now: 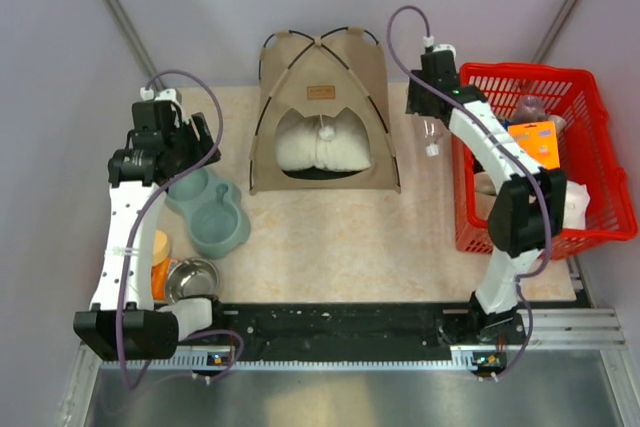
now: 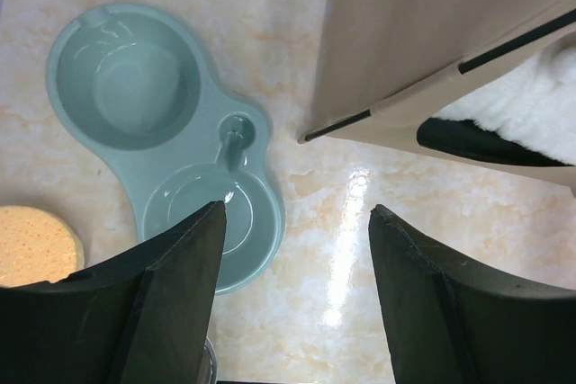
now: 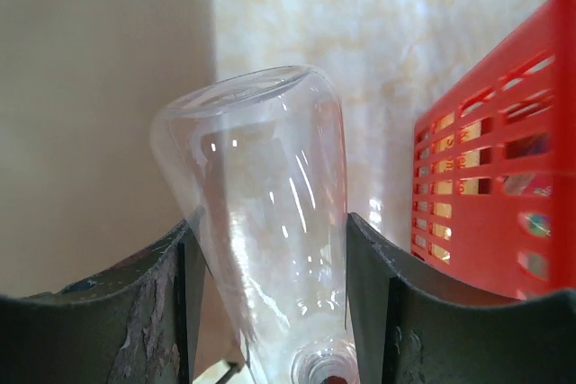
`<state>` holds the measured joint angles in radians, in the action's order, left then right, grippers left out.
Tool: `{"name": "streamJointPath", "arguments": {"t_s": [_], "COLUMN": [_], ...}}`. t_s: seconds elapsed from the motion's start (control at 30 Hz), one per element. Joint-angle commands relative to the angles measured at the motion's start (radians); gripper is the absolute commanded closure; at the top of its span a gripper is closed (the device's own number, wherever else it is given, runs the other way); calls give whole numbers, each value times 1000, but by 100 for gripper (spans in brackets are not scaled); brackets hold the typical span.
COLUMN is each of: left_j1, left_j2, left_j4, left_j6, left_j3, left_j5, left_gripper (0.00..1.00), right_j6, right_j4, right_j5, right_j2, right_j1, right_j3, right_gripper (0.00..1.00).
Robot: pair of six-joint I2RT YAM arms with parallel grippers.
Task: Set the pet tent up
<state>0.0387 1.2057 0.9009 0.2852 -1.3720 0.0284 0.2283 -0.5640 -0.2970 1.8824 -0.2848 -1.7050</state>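
Note:
The pet tent (image 1: 320,67) stands upright at the back middle of the table, tan with thin black poles. A cream pillow (image 1: 322,142) lies in its doorway, and a small white ball hangs there. Its near left corner (image 2: 405,33) shows in the left wrist view, and its side wall (image 3: 90,87) in the right wrist view. My left gripper (image 2: 297,209) hovers open and holds nothing, left of the tent (image 1: 197,139). My right gripper (image 3: 270,227) is shut on a clear plastic bottle (image 3: 270,177), both fingers pressed against its sides. In the top view the right gripper (image 1: 428,112) and the bottle (image 1: 430,137) are between the tent and the basket.
A teal double pet bowl (image 1: 210,209) lies under my left gripper (image 2: 153,105). A steel bowl (image 1: 192,279) and an orange item (image 1: 160,262) sit near the left arm's base. A red basket (image 1: 600,147) with several items stands at the right, close to the bottle (image 3: 495,195).

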Motion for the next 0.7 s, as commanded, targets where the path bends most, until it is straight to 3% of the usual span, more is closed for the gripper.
{"name": "streamJointPath", "arguments": {"t_s": [0.0,0.17,0.27,0.37,0.5,0.6,0.67], "left_j1": [1,3,3,1,-22,-77,-124], "left_j2": [-58,-116,-149,-175,-196,-216,-218], "left_j4": [-56,-80,-141,-255,-512,-814,-960], "left_j6": [2,12,34,107,332,553,623], "left_j3": [7,1,-12,-9,28,114,149], "left_j5": [57,158,336,603,812,849,835], "left_gripper": [30,30,30,31,30,28,25], "right_j6": [49,31,40,65,98,126,140], "right_j4": [76,156,219,256,321,386,429], "right_j5": [93,339,571,731,844,904,926], "right_j2": [-176,-330,-425,-486,-529,-529,-520], "right_j1": [3,1,-2,-40,-161,-267,-335], "right_j3": [28,90,137,151,159,176,189], "right_gripper": [57,57,57,57,57,57,57]}}
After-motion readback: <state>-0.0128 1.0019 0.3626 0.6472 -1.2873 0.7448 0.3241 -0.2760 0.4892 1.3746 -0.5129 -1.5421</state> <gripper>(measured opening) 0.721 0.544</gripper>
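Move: The clear bottle is already in the right hand's fingers. The teal double bowl lies about 49 cm to this hand's left, 17 cm back and 15 cm below; the tent's middle is some 24 cm left and 2 cm ahead, near hand height, and the red crate 22 cm right, 8 cm back and 7 cm lower. From the open left hand the bottle is about 45 cm right, 16 cm ahead and 8 cm lower; the bowl sits 22 cm below, 4 cm left and 1 cm ahead. Up out of the gap between tent and crate, first nearly straight and then sweeping left and back, the right hand carries the bottle some 20 cm each way towards the left hand, keeping its grip and swinging about 50 degrees counter-clockwise. The left hand, still open and empty, rises about 15 cm and comes nearly as far right, turning clockwise and levelling to face the bottle. ##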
